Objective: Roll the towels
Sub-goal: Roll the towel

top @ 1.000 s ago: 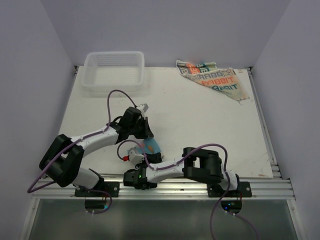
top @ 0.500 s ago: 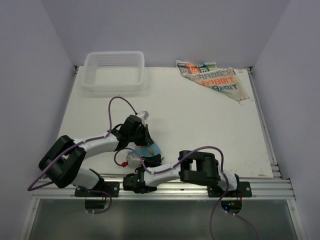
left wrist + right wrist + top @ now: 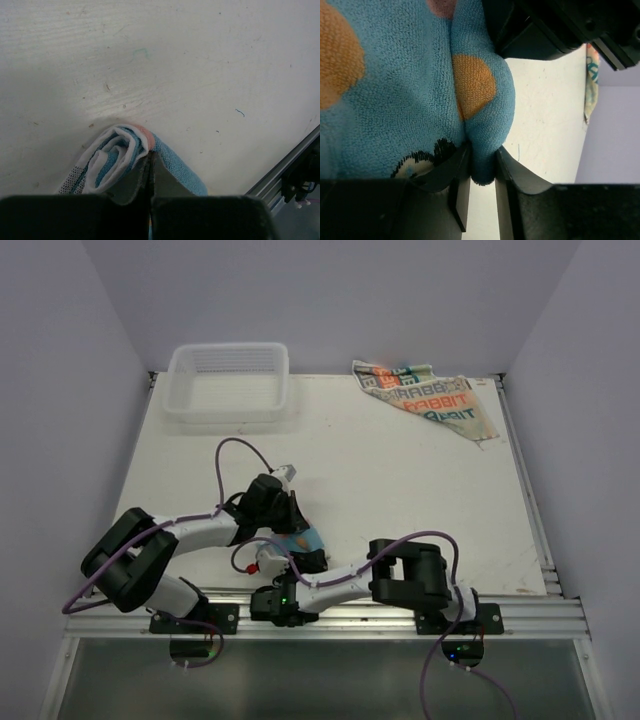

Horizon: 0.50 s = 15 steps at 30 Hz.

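The light blue towel (image 3: pixel 302 538) is rolled into a small bundle near the table's front edge, between my two grippers. My left gripper (image 3: pixel 289 528) comes at it from the far side. In the left wrist view its jaws (image 3: pixel 150 156) are pressed together in the roll's end (image 3: pixel 112 159), and the cloth winds round them. My right gripper (image 3: pixel 300 558) reaches in from the near side. Its jaws (image 3: pixel 482 164) hold a fold of the blue towel (image 3: pixel 395 80), which touches both fingers. The cream "RABBIT" towel (image 3: pixel 425 400) lies crumpled at the far right; a strip of it (image 3: pixel 590 85) also shows in the right wrist view.
A white slatted basket (image 3: pixel 228 348) stands at the far left corner. The aluminium rail (image 3: pixel 400 608) with both arm bases runs along the near edge, close in front of the bundle. Purple cables loop over both arms.
The left gripper has shifted slightly toward the near edge. The right wrist has stayed about as close to the bundle. The cream towel and the basket have not moved.
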Each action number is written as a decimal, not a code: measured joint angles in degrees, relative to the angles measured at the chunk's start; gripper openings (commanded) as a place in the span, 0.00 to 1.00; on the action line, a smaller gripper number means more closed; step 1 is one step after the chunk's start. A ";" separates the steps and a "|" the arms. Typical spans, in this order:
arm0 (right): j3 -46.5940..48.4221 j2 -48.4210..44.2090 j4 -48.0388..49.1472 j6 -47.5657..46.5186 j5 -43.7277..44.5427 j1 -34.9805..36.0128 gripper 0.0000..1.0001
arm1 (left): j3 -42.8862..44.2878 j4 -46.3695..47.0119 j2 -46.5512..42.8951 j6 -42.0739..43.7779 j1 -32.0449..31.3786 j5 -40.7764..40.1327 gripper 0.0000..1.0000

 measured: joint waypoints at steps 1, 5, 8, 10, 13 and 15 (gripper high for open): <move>-0.44 -0.94 0.15 0.35 -0.74 -0.02 0.34 | -0.02 0.13 0.20 -0.28 0.00 0.11 0.00; -2.10 -4.48 1.46 2.38 -3.26 -0.15 0.41 | -0.02 0.74 0.74 -0.70 0.00 0.13 0.00; -3.50 -7.58 2.69 4.74 -4.79 -0.46 0.45 | -0.02 0.96 0.85 -0.87 -0.07 0.04 0.00; -3.93 -9.25 3.19 6.27 -5.51 -0.63 0.47 | -0.02 1.18 1.03 -0.92 -0.20 -0.11 0.00; -5.18 -12.15 4.50 8.26 -6.27 -0.92 0.49 | -0.02 1.84 1.46 -0.94 -0.24 -0.11 0.00; -7.28 -15.30 5.84 9.57 -7.23 -0.94 0.50 | -0.02 2.21 1.70 -0.94 -0.24 -0.11 0.00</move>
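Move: The right fingers sit astride the near end of the towel's rolled edge; the towel's middle lies about 3 cm ahead and 5 cm to that hand's left, some 1 cm below. From the right hand, the left gripper's tips are roughly 7 cm ahead and 3 cm left, level with it, and the table's near edge is about 8 cm back. From the left hand, the towel's middle is about 4 cm back, 1 cm left and 1 cm lower. The right hand comes free of the near end of the rolled edge, its already-parting fingers opening on to about half wide as it rises some 3.5 cm, speeding up, and rolls about 20 degrees so that its left side lifts. Meanwhile the left hand stays nearly in place with its shut fingertips still on the far end of the roll, keeping the towel in position. ##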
